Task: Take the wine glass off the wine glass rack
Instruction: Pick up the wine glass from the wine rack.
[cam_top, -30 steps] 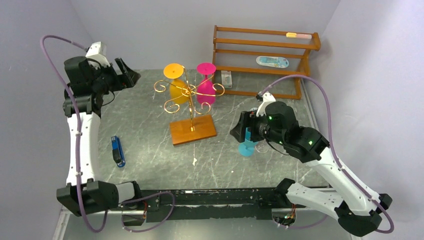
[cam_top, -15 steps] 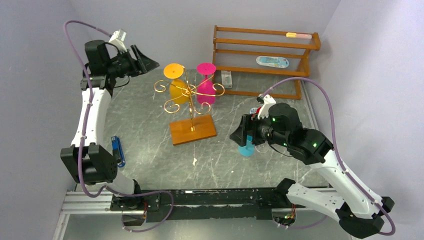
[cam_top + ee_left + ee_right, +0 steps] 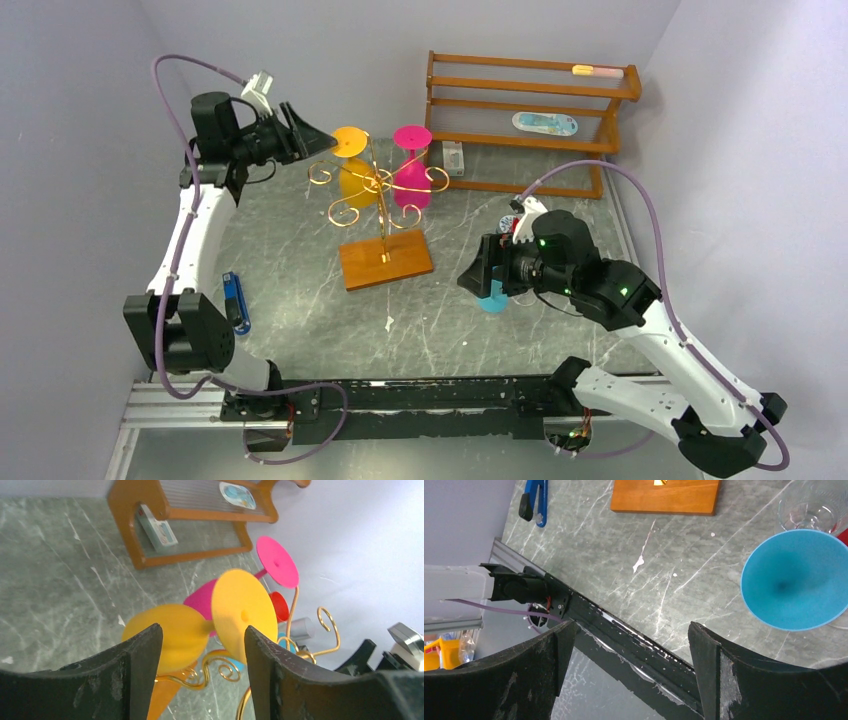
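The wine glass rack (image 3: 385, 258), gold wire on a wooden base, stands mid-table. An orange wine glass (image 3: 349, 160) and a pink wine glass (image 3: 411, 165) hang on it upside down, feet up. My left gripper (image 3: 316, 143) is open, its tips just left of the orange foot. In the left wrist view the orange wine glass (image 3: 170, 630) lies just beyond the left gripper (image 3: 202, 637), its stem in line with the gap, and gold curls (image 3: 220, 667) show below. My right gripper (image 3: 474, 275) is open with nothing in it, beside a blue glass (image 3: 492, 300).
A brown slatted shelf (image 3: 530, 130) stands at the back right with small items on it. A blue tool (image 3: 236, 302) lies at the left. In the right wrist view a clear glass (image 3: 814, 505) stands next to the blue glass (image 3: 796, 577), and the rack base (image 3: 664, 495) shows.
My left arm has swung right from the left wall to the rack's orange glass, and its jaws have narrowed somewhat. The right arm has barely shifted.
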Motion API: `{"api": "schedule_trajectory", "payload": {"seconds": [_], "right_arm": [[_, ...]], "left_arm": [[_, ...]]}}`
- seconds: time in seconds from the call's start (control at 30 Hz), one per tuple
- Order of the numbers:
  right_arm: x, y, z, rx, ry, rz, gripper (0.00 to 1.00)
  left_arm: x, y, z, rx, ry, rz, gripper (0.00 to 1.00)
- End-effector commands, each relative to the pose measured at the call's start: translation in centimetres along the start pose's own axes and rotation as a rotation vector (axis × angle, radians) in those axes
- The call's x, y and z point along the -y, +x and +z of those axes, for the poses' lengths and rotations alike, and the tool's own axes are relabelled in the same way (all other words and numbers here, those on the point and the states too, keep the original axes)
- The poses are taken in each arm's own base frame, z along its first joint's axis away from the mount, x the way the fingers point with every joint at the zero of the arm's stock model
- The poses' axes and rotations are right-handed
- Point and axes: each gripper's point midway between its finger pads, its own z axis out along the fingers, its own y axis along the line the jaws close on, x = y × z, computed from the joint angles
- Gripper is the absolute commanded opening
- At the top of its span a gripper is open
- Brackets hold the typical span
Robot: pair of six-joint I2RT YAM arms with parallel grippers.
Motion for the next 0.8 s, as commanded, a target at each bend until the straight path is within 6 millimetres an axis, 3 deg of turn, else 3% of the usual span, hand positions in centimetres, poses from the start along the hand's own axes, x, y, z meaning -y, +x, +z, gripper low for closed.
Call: {"api": "schedule_trajectory", "payload": {"seconds": [0.0,0.4,0.47,0.77], "right_arm": [[-0.3,0.3,-0.1,0.003,-0.024,0.037,0.88],[-0.5,0.8,-0.6,-0.005,-0.037,0.075,0.88],[-0.7,0.9,-0.6,-0.003,-0.052,0.082,0.88],[-0.6,1.2,-1.0,-0.004,-0.050,0.108,0.88]], "left_arm": [[2.8,0.5,-0.9,0.041,0.110,-0.013,0.66],[2.3,-0.2,-0.1,0.049,0.079,0.006,0.53],[1.4,-0.3,0.3,0.033,0.041,-0.003,0.49],[2.6,0.0,1.5,0.024,0.085,0.005,0.44]]}}
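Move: The yellow wine glass hangs upside down about 2 cm ahead of my left hand and 4 cm to its right. Its foot is nearly level with the fingers, its middle some 9 cm lower. The pink wine glass hangs another 12 cm to the right of it, about 1 cm farther out; the rack's post stands roughly 8 cm back and 10 cm right of my hand. From my right hand the yellow glass is some 27 cm ahead and 23 cm left. I close my left fingers part-way around the rim of the yellow glass's foot, one finger above it and one below, without shutting them on it. The hand first eases back and dips about 1 cm, then comes forward and up again while edging some 2 cm right towards the foot, its pointing almost unchanged. ##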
